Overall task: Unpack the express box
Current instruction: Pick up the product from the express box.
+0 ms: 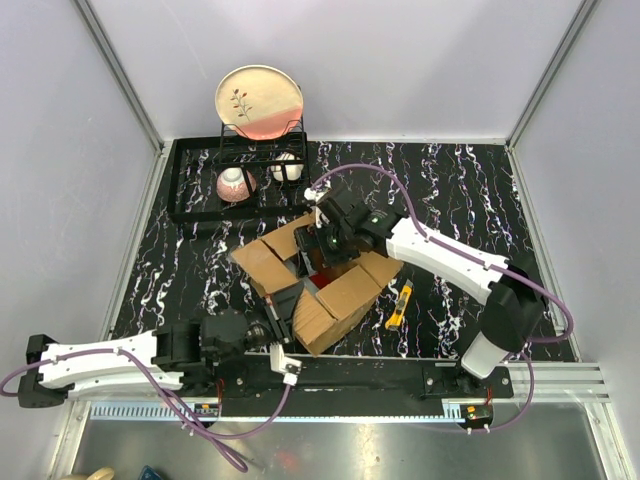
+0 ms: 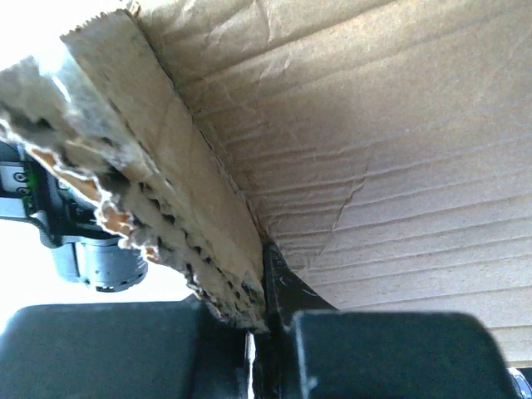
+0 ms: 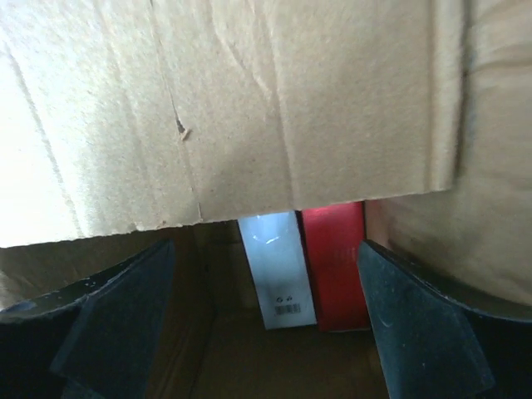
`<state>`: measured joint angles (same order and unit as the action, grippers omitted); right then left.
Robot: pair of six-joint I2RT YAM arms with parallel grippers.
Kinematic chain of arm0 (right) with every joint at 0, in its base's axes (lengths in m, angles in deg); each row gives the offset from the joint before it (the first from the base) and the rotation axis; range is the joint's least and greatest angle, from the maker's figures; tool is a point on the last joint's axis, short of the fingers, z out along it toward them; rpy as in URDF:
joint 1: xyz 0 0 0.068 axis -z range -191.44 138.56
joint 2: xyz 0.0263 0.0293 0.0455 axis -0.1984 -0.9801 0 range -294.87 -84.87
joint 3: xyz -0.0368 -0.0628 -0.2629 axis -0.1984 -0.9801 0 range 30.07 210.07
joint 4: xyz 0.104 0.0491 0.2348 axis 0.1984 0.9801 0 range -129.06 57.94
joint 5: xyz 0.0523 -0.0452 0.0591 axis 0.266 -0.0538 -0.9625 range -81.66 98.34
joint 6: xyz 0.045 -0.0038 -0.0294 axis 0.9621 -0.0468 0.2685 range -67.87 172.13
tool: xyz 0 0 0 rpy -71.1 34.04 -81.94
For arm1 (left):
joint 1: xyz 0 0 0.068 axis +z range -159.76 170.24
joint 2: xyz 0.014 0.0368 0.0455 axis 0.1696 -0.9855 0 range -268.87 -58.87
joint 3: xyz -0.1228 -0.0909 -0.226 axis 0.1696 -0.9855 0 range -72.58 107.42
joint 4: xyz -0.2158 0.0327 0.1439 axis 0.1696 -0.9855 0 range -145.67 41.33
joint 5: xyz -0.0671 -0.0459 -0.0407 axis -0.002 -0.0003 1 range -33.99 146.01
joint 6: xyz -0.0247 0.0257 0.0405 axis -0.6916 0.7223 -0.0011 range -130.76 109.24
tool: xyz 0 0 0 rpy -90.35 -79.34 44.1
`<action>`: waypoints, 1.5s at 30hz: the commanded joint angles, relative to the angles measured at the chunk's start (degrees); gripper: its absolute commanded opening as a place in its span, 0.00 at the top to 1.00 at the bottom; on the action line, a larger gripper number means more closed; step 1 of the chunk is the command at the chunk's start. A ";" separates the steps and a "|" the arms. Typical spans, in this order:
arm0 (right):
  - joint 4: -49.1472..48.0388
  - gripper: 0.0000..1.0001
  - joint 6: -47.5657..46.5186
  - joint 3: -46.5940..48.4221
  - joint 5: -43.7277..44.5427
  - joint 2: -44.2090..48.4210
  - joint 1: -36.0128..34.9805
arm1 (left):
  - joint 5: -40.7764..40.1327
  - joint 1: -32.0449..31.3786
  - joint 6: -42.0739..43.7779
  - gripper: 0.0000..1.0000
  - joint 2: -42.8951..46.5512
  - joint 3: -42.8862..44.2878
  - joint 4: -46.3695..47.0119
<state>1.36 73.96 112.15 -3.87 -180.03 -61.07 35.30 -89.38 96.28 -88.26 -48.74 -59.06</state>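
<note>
The express box [image 1: 340, 300], brown cardboard with its top flaps spread, sits mid-table. My left gripper [image 1: 283, 322] is at its near-left side, shut on a torn flap edge [image 2: 166, 208]; in the left wrist view that gripper [image 2: 262, 287] pinches the flap, with the box wall [image 2: 374, 166] filling the frame. My right gripper [image 1: 322, 248] hangs over the box's opening. In the right wrist view it [image 3: 264, 253] stands open, nothing between its fingers. Below it, inside the box, lie a white package [image 3: 276, 274] and a red package [image 3: 334, 266], partly hidden by a flap [image 3: 249, 108].
A yellow utility knife [image 1: 399, 305] lies just right of the box. A black dish rack [image 1: 190, 180] at the back left holds a plate [image 1: 259, 100], a pink bowl [image 1: 236, 185] and a white cup [image 1: 287, 168]. White walls enclose three sides.
</note>
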 commanded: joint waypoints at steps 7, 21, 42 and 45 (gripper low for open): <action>-32.50 1.00 1.11 -9.48 16.07 10.51 -2.05 | -2.67 -0.28 2.73 0.92 2.93 0.42 2.31; -46.57 0.99 -1.87 -6.86 13.36 3.58 -2.23 | -2.50 -0.28 2.29 0.91 4.43 0.95 -0.42; -48.95 1.00 3.05 -23.81 18.27 4.18 -6.53 | -4.25 9.72 -46.38 0.01 -7.08 40.66 -13.18; -51.14 1.00 2.70 -23.64 19.76 4.89 -7.50 | -1.62 14.83 -56.66 0.01 -11.91 45.50 -15.95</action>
<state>-45.28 76.58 88.17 11.91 -179.02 -66.93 31.56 -79.10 57.42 -95.34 -7.93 -74.89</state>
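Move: The red product stands in the open box some 8 cm below the right hand's spread fingers, about 3 cm to their left and 1 cm ahead. The white box is beside it, about 4 cm nearer the base and 2 cm farther left. The left flap sticks out roughly 10 cm left of the right hand, level with it fore-and-aft. From the left hand, which pinches the flap edge at the near-left corner, the product lies about 6 cm ahead, 3 cm right and 13 cm down. The flap edge stays pinched in the left fingers at first; then they open wide and that hand leaves the box, up some 20 cm and left about 8, fingers tilting upward. Meanwhile the right hand shuts empty while rising forward and left out of the box, swings farther left, then drops about 14 cm, coming back and slightly right into the box mouth, still shut, and edges up a little. ##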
